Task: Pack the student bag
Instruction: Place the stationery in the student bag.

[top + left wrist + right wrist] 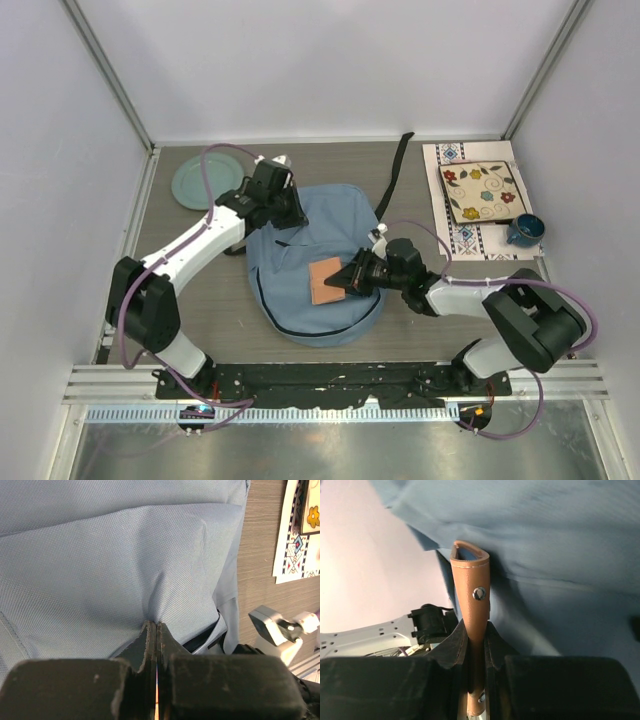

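The student bag [310, 265], a large blue-grey fabric backpack, lies flat in the middle of the table. My left gripper [285, 215] is at its far left part, shut on a pinch of the bag's fabric [165, 580], which puckers up at the left gripper's [156, 626] tips. Over the bag's middle, my right gripper [350, 278] is shut on a flat brown leather pouch [325, 282]. In the right wrist view the pouch [471, 590] stands edge-on between the fingers of the right gripper [476, 630], a metal snap on its side, with bag fabric [560, 555] behind.
A pale green plate [205, 183] sits at the back left. At the back right a patterned placemat [468, 238] holds a square floral plate [482, 190] and a blue mug [524, 230]. A black strap [397, 175] runs from the bag toward the back wall.
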Robot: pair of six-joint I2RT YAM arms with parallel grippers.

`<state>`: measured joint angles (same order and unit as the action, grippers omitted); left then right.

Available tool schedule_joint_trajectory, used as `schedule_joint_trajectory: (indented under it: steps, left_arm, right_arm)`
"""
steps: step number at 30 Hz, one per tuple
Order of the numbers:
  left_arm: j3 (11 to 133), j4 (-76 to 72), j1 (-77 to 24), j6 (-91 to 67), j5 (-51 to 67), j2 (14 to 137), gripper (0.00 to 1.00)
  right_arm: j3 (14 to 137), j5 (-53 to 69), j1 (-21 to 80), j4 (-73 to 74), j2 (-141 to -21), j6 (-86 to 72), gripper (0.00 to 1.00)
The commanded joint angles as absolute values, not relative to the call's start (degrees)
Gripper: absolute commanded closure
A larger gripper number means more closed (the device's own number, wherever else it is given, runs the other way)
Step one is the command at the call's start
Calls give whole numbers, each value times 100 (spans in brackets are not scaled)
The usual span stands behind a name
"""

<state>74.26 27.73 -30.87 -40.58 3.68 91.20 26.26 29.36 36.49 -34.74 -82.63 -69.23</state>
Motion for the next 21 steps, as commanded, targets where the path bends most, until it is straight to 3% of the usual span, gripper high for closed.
schedule_joint_trajectory:
  steps: [1,8,16,21]
  left_arm:
    - [7401,2127,-3067,-4280,633,8649,100]
    - [7181,2083,-3059,-4315,668,8517,100]
    - [7075,1987,-3059,-4377,633,8490,100]
    - [7093,1969,-3059,-4412,642,8481,100]
  right_arm:
    - [2513,2584,3674,-3894,-8384,-6882,99]
    - [2628,2927,3665,-4632,-8702,-7154,99]
    - [2900,2734,3665,-3675,-7507,-6856,99]
    - [3137,2646,3656,-3481,-7698,-6724,99]
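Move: Some 6 cm ahead of the right hand, 5 cm to its left and a little lower, lies the student bag's open mouth, under the lifted blue flap; the tan stationery pouch is already in that hand's fingers. The near zip rim runs about 8 cm back, 5 cm left and 8 cm below it; the black strap lies roughly 28 cm ahead and 10 cm right. From the left hand, the mouth is about 5 cm back, 5 cm right and slightly below. Dipping another 2 cm with the pouch held flat over the opened bag, the right hand lingers there briefly, then climbs about 7 cm almost straight up, its wrist tipping up some 10 degrees and the grip kept. The left hand stays nearly still, its shut fingers keeping their pinch on the flap. ##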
